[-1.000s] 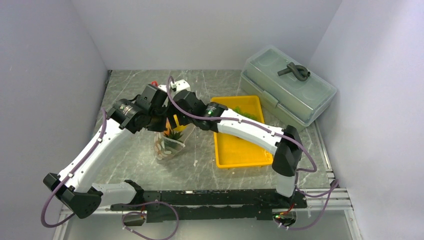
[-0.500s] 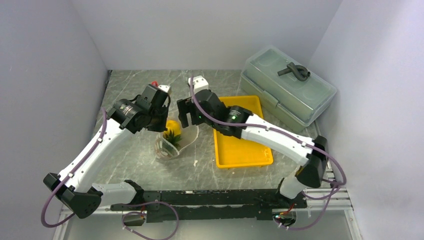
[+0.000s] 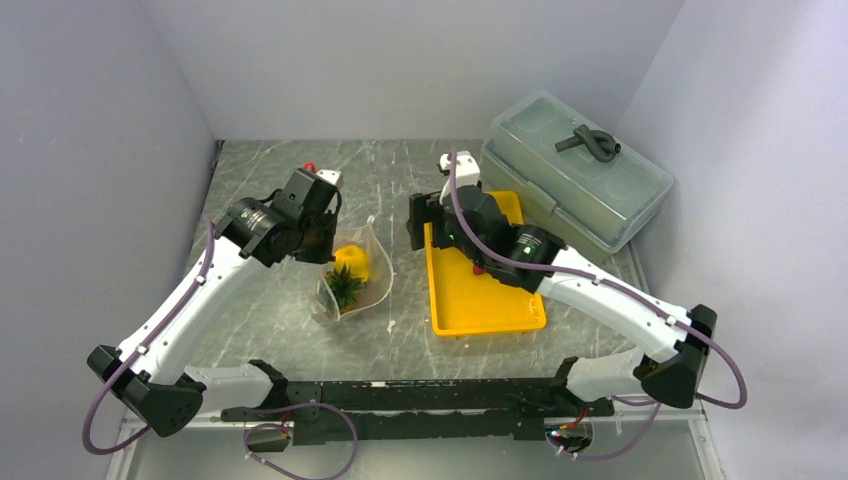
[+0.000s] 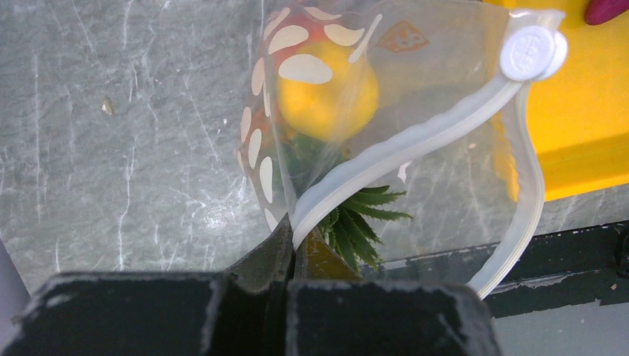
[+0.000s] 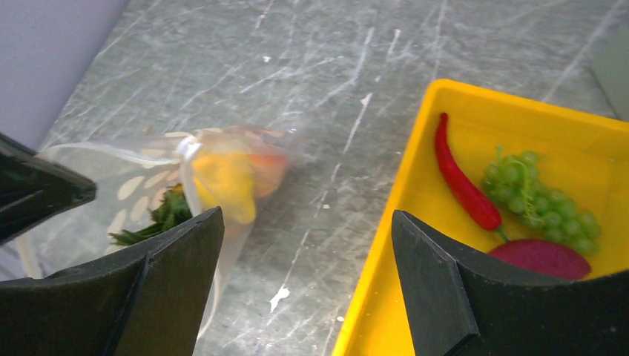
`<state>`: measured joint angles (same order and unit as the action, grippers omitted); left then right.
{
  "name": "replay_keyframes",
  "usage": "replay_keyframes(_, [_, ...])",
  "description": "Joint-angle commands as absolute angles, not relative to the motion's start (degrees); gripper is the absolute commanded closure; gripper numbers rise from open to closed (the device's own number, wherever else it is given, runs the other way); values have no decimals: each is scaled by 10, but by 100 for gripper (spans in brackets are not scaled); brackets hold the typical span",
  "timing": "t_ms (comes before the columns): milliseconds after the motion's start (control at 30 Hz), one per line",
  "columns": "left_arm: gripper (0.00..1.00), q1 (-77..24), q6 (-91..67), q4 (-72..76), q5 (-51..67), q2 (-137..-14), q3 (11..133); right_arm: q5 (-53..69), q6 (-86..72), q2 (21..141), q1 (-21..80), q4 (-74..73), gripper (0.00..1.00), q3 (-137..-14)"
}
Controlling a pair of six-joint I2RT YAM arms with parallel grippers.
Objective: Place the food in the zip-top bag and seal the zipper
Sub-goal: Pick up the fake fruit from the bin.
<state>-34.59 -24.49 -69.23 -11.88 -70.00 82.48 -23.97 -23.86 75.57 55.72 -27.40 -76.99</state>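
Note:
The zip-top bag [image 3: 352,285] stands on the table left of the tray, its mouth held agape. My left gripper [image 4: 297,245] is shut on the zipper [image 4: 415,141] at the mouth's edge. Inside the bag lie a yellow fruit [image 4: 326,96], an orange fruit [image 5: 271,167] and the pineapple's green crown [image 4: 360,222]. My right gripper [image 5: 305,222] is open and empty. It hovers over the table between the bag [image 5: 141,185] and the tray's left wall. A red chili [image 5: 463,182], a green grape bunch [image 5: 538,196] and a dark red piece [image 5: 545,256] lie in the tray.
The yellow tray [image 3: 485,300] sits right of centre. A big grey-green lidded box [image 3: 575,185] stands at the back right, close to the tray's far corner. Walls close in on the left, back and right. A white speck [image 3: 390,326] lies in front of the bag.
My right gripper has drawn back from the bag's mouth, moving right to the tray's left edge. A yellow fruit now lies in the bag. My left gripper has kept its hold.

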Motion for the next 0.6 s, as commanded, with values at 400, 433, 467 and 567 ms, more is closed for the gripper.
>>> replay_keyframes(400, [100, -345, -243, -670, -120, -704, 829, -224, -321, 641, 445, -347, 12, -614])
replay_keyframes(433, [100, -346, -243, -669, -120, -704, 828, -224, -325, 642, 440, -349, 12, -609])
replay_keyframes(467, [100, -345, -243, -668, -119, -703, 827, -226, -330, 644, 435, -353, 12, -605])
replay_keyframes(567, [100, -346, -244, -668, -119, -702, 826, -241, -349, 661, 425, -365, 11, -597])
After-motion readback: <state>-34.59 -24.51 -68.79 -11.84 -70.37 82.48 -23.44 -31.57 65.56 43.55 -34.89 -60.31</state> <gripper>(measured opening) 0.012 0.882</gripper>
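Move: In the yellow bin, the purple sweet potato lies about 13 cm to the right of the empty right hand, 3 cm ahead and some 26 cm below. The green grapes are also 13 cm right but 9 cm ahead, the red pepper about 6 cm right and 9 cm ahead, all near the bin floor; the open bag stands 15 cm left, about level. From the left hand the sweet potato is roughly 30 cm right and 7 cm ahead, 21 cm below. Swinging away from the bag, the right hand travels about 11 cm to the right and sinks some 9 cm over the bin towards the sweet potato, dropping more steeply towards the end. Its wrist turns clockwise about 15 degrees and tips down; the fingers stay wide open, touching nothing. The left hand keeps its pinch on the bag's rim. ##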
